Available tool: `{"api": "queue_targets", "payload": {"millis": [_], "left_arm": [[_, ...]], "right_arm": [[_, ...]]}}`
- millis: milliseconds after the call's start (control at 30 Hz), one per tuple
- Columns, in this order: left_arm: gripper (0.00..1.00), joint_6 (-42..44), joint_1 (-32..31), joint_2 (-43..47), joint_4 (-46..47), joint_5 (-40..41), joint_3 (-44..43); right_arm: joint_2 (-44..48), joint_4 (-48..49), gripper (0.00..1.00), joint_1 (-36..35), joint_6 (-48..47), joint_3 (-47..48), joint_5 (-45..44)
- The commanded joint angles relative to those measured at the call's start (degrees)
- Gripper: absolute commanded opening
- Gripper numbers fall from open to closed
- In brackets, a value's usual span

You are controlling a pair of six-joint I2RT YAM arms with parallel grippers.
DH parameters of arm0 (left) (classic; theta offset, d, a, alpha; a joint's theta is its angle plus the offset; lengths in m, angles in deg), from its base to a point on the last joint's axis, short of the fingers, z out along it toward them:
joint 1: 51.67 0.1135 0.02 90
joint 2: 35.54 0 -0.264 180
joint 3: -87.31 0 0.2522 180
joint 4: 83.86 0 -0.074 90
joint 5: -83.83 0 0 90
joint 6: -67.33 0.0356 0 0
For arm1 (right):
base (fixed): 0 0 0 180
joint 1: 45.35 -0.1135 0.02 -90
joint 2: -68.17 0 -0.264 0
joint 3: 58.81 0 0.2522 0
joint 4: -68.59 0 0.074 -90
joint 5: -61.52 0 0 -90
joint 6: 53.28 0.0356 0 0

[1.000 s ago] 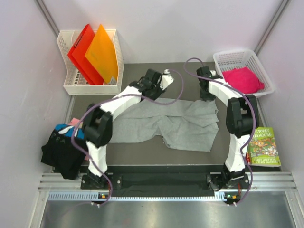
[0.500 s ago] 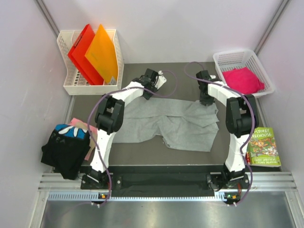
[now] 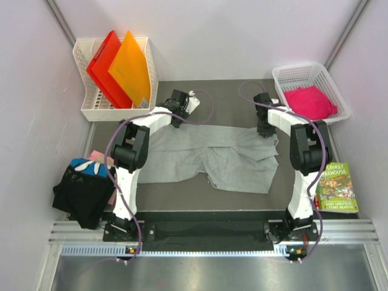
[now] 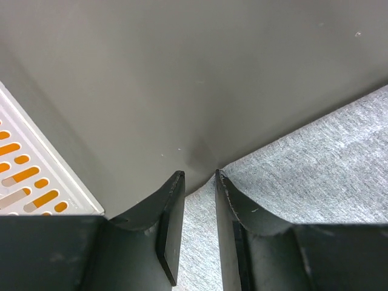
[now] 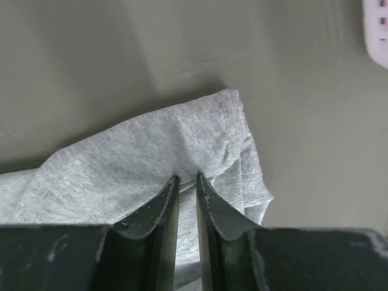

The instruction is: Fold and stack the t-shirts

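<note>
The light grey t-shirt (image 3: 224,154) lies spread and creased across the dark mat. My left gripper (image 3: 177,113) is at its far edge, in from the left corner; in the left wrist view that gripper (image 4: 200,176) has its jaws narrow with the grey t-shirt (image 4: 315,157) edge between them. My right gripper (image 3: 265,130) is at the far right corner; in the right wrist view it (image 5: 186,177) pinches a bunched fold of the grey t-shirt (image 5: 133,163). A pink t-shirt (image 3: 310,102) sits in a white basket (image 3: 285,76). The black t-shirt (image 3: 82,188) with blue-white print lies off the mat at left.
A white rack (image 3: 91,112) at the back left holds a red folder (image 3: 104,66) and an orange folder (image 3: 130,66); its wall (image 4: 30,176) is close to the left fingers. A green picture book (image 3: 335,187) lies at the right. The basket corner (image 5: 377,30) shows near the right gripper.
Both pairs of jaws have narrowed onto the cloth. My left gripper has moved left and the right slightly towards me, stretching the grey t-shirt's far edge wider.
</note>
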Motion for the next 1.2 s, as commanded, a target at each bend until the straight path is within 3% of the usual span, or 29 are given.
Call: {"api": "queue_targets", "payload": {"millis": [0,167,267,400,533,767,933,1167], "left_arm": [[0.32,-0.5,1.2,0.6,-3.6,2.7,-1.2],[0.34,-5.4,0.6,3.6,-8.6,-0.6,-10.6],[0.36,-6.4,-3.4,8.0,-12.2,-6.0,-12.7],[0.38,-5.4,-11.9,18.5,-9.1,-11.2,-1.5],[0.38,-5.9,-21.6,23.3,-3.1,-16.5,7.2],[0.35,-10.8,-28.0,17.4,4.2,-15.1,7.9],[0.34,-13.5,-28.3,7.2,0.8,-14.8,-2.5],[0.34,-13.4,-30.5,2.8,1.0,-16.0,-6.7]], "right_arm": [[-1.4,-0.7,0.17,4.5,-2.0,-3.1,-2.3],[-2.4,-1.7,0.17,4.5,-2.1,-1.0,-0.7],[-3.8,-2.3,0.17,4.5,-2.2,0.0,0.0],[-5.2,-2.6,0.17,4.5,-2.1,0.1,0.5],[-6.0,-3.3,0.16,4.5,-2.5,1.3,0.9],[-5.9,-4.2,0.13,4.4,-2.6,3.7,1.3],[-4.8,-4.5,0.13,4.5,-2.1,3.9,1.6],[-4.6,-4.2,0.13,4.5,-0.8,2.5,2.3]]}}
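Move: The grey t-shirt's inner fold corner, near its middle, lies about 28 cm to the right of the left fingers and some 15 cm back, roughly level with them. The t-shirt's far right end, held by the right gripper, is about 44 cm to the left gripper's right and 5 cm back. From the right fingers that fold corner is some 15 cm left and 7 cm back, and the white basket with the pink cloth stands about 20 cm ahead and 22 cm right. Lift the left gripper off the t-shirt's far edge and swing it right and back in an arc about 14 cm high, over the cloth towards the fold corner, turning the hand some 30 degrees clockwise with its left side dipping; then lower it to just above the cloth, fingers slightly parted. Keep the right fingers pinching the far right end, drawing it about 1 cm right early on, then hold there. ##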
